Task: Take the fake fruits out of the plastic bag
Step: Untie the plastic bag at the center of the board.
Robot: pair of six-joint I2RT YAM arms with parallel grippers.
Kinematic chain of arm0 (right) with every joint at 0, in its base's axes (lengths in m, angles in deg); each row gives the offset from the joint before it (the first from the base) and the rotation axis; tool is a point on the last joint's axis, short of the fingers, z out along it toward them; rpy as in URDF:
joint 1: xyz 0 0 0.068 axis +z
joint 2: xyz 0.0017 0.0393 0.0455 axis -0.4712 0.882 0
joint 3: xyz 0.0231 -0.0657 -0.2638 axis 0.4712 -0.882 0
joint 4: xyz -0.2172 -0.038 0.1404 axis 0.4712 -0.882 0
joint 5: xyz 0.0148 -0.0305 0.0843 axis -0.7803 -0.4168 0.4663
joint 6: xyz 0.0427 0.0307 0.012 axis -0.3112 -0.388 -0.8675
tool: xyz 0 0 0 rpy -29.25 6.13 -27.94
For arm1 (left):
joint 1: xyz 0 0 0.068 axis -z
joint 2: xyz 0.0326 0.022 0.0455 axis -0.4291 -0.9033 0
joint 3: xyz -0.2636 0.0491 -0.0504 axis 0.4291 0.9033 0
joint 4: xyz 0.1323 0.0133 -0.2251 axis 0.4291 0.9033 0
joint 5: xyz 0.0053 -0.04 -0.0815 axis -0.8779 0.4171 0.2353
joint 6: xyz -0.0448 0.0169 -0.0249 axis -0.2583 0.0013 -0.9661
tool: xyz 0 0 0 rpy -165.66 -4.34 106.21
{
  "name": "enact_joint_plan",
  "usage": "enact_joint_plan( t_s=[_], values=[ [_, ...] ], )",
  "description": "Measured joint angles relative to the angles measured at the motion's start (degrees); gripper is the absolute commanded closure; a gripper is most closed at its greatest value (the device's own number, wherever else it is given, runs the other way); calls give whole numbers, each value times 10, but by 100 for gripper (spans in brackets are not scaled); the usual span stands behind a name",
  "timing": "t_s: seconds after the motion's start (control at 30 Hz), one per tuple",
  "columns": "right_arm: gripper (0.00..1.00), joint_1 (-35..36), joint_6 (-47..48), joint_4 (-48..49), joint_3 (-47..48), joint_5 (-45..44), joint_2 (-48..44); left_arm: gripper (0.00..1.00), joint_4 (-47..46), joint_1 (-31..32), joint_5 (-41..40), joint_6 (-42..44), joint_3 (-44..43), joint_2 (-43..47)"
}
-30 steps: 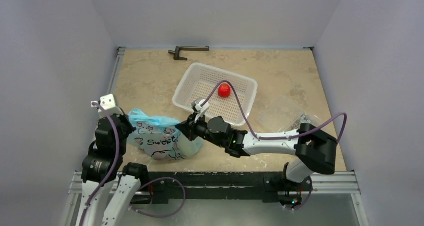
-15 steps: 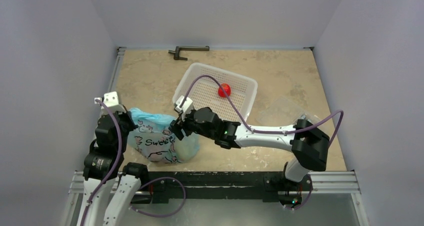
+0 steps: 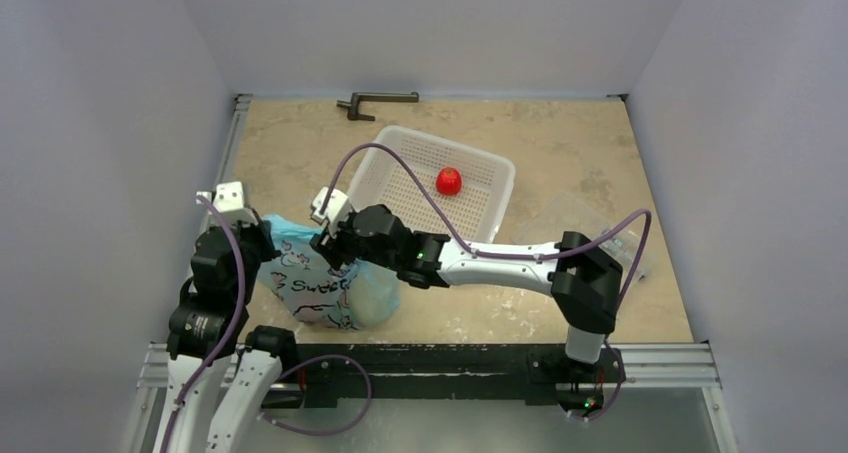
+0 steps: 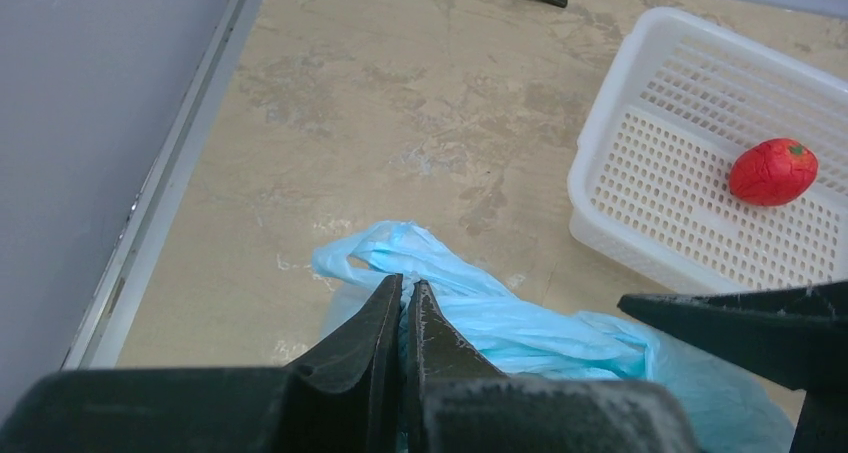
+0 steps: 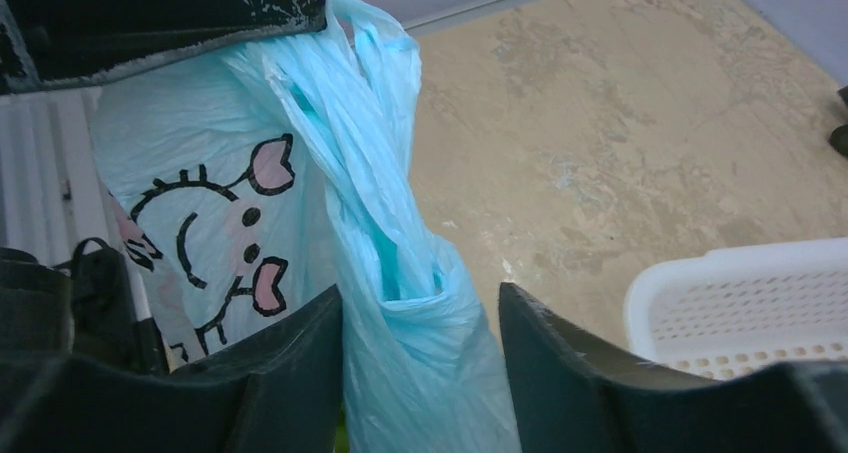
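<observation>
The light blue plastic bag (image 3: 325,291) with its cartoon print lies at the near left of the table. My left gripper (image 4: 407,285) is shut on a twisted loop of the bag (image 4: 520,318) at its left end, and it shows from above (image 3: 268,241). My right gripper (image 5: 420,298) is open, its jaws on either side of a bunched fold of the bag (image 5: 400,233) without pressing it; from above it (image 3: 325,245) sits over the bag's top. The fake fruits are hidden inside; only a greenish bulge shows through the bag's right end (image 3: 377,295).
A white perforated basket (image 3: 440,135) stands behind the bag with one small red fruit (image 3: 449,180) in it. A clear packet (image 3: 560,218) lies to the right, partly behind my right arm. A dark tool (image 3: 375,101) rests at the far edge.
My right gripper has opened and slid left along the bag to its top, close to the left gripper. The bag has bunched up and shifted slightly. The left gripper keeps its hold.
</observation>
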Motion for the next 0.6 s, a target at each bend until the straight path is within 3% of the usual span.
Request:
enact_joint_plan(
  t_s=[0.2, 0.43, 0.6],
  values=[
    [98, 1, -18, 13, -13, -15, -3, 100, 5, 0, -58, -10, 0, 3],
    [98, 13, -91, 114, -125, -47, -97, 100, 25, 9, -114, -66, 0, 38],
    [100, -3, -198, 165, -209, -62, -161, 100, 30, 12, -152, -91, 0, 78]
  ],
)
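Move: The knotted neck of the plastic bag lies between the right hand's parted fingertips, only about 1 cm to the left of the hand point and level with it; the bag's full body hangs some 7 cm back, 2 cm to the left and 12 cm below. The white basket's middle is roughly 12 cm ahead, 21 cm to the right and 18 cm down. From the left hand, already pinching a gathered handle, the knot is about 9 cm to the right, hardly ahead and 2 cm lower. The right hand stays almost in place while its wide-parted fingers shut on the blue plastic by the knot, then draws that pinch about 6 cm to the right towards the basket and some 4 cm up, the wrist twisting roughly 25 degrees with the fingertips lifting. The left hand keeps its hold on the handle and pulls the other way, about 4 cm left and 3 cm back, rising slightly towards the end and turning some 15 degrees counter-clockwise. ##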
